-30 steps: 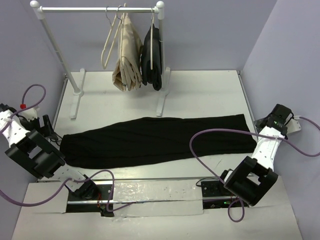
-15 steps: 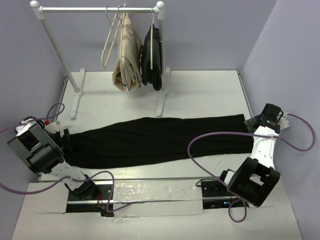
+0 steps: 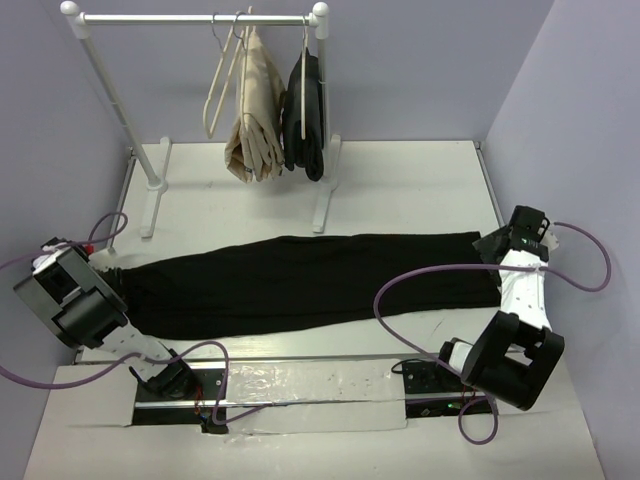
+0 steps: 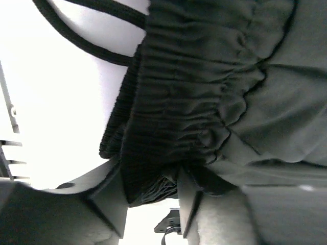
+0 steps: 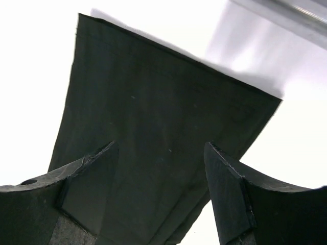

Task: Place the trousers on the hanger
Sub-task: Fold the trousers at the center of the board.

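Observation:
The black trousers (image 3: 300,282) lie flat across the table, waistband at the left and leg ends at the right. My left gripper (image 3: 108,268) is at the waistband. In the left wrist view its jaws (image 4: 150,189) are closed on the gathered elastic waistband (image 4: 194,97). My right gripper (image 3: 492,245) is at the leg ends. In the right wrist view it (image 5: 159,153) is open, its fingers (image 5: 92,173) astride the flat leg hem (image 5: 153,97) without pinching it. The empty white hanger (image 3: 215,80) hangs on the rack at the back.
A white clothes rack (image 3: 195,18) stands at the back with beige trousers (image 3: 255,110) and a small black garment (image 3: 305,115) on their own hangers. Its feet (image 3: 152,190) rest on the table behind the trousers. Purple walls close in both sides.
My left arm has swung in from the left edge onto the waistband. My right arm has moved left and back onto the leg ends. The trousers have barely shifted.

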Motion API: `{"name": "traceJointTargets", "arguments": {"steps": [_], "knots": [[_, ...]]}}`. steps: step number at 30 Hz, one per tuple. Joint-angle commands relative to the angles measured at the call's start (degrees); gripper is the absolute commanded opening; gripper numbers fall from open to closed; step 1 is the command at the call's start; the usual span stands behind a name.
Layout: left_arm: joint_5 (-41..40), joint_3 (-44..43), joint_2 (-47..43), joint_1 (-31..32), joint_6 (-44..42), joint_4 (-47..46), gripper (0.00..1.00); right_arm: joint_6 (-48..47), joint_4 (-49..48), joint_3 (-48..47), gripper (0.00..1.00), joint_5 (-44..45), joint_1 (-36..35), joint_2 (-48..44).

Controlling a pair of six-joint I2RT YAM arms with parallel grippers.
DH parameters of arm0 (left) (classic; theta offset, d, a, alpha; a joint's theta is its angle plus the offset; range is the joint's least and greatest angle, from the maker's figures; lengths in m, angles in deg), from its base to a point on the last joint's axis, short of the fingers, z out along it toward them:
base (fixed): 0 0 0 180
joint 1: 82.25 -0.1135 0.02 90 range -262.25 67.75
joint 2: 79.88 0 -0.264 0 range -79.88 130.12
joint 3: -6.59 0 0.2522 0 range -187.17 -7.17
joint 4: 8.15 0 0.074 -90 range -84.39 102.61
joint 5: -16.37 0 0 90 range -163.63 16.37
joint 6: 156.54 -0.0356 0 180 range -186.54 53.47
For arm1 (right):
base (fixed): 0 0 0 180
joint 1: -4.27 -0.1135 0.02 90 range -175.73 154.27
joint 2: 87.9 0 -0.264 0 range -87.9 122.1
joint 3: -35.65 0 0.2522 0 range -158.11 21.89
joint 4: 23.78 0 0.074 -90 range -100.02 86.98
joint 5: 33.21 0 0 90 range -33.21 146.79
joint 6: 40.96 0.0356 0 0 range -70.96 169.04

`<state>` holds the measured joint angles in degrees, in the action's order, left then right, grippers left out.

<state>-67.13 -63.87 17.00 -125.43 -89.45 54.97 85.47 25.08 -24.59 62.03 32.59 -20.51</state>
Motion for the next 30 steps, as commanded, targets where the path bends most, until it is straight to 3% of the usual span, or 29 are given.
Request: {"name": "traceJointTargets", "arguments": {"steps": [1,2,3,5,6,11,18,21,25,30], "knots": [[3.3,2.7,2.4,-0.9,-0.5,-6.0,0.41,0.1,-2.9,-0.6,0.75,-0.1,-1.2,-1.2],[2.3,2.8,2.2,-1.1,-0.9,-6.4,0.38,0.1,-3.1,-0.6,0.75,-0.1,-1.4,-1.3],[1.8,2.7,2.0,-1.6,-1.2,-6.7,0.24,0.1,-3.4,-0.6,0.75,-0.3,-1.9,-1.3],[1.6,2.0,1.6,-1.7,-1.7,-6.7,0.11,0.2,-3.5,-0.5,0.75,-0.1,-2.5,-1.3],[2.1,0.6,1.5,-1.8,-1.8,-5.5,0.0,0.3,-3.8,-0.5,0.74,-0.3,-3.1,-1.1],[7.0,-9.2,-1.9,-1.8,-1.3,1.0,0.0,0.4,-4.3,-1.0,0.72,-1.1,-7.3,-0.6],[14.7,-38.9,-2.0,-1.8,-1.1,15.7,0.0,-3.1,-2.9,-4.3,0.72,-1.1,-16.3,1.0],[18.7,-47.5,-1.8,-1.8,-2.3,22.0,0.0,-4.9,-2.9,-5.3,0.72,-2.4,-21.3,1.2],[27.6,-51.6,-3.5,-0.9,-3.7,26.6,0.0,-1.7,-5.4,-3.0,0.72,-6.1,-27.2,2.6],[31.1,-52.9,-6.0,5.5,-4.8,29.3,0.0,2.3,-9.3,-2.2,0.72,-7.3,-36.2,7.3]]}}
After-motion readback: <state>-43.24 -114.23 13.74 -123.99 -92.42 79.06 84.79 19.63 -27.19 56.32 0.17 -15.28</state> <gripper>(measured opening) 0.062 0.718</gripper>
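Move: The waistband of the trousers is right between my half-open left fingers, level with them. Its drawstring loop lies about 7 cm ahead and 3 cm to the left, and the near end of the rack's left foot some 13 cm ahead and 6 cm to the right. My right hand hovers open over the other end; the middle of the hem is roughly 3 cm ahead of it, 6 cm to its right and 9 cm below. I shut my left fingers on the waistband, then snatch it up off the table some 25 cm and about 13 cm forward, out left and then back right near the top, tipping the fingers about 35 degrees forward. My right hand, still open, sweeps left at nearly level height and a little forward, following the sliding hem, and turns counter-clockwise. ##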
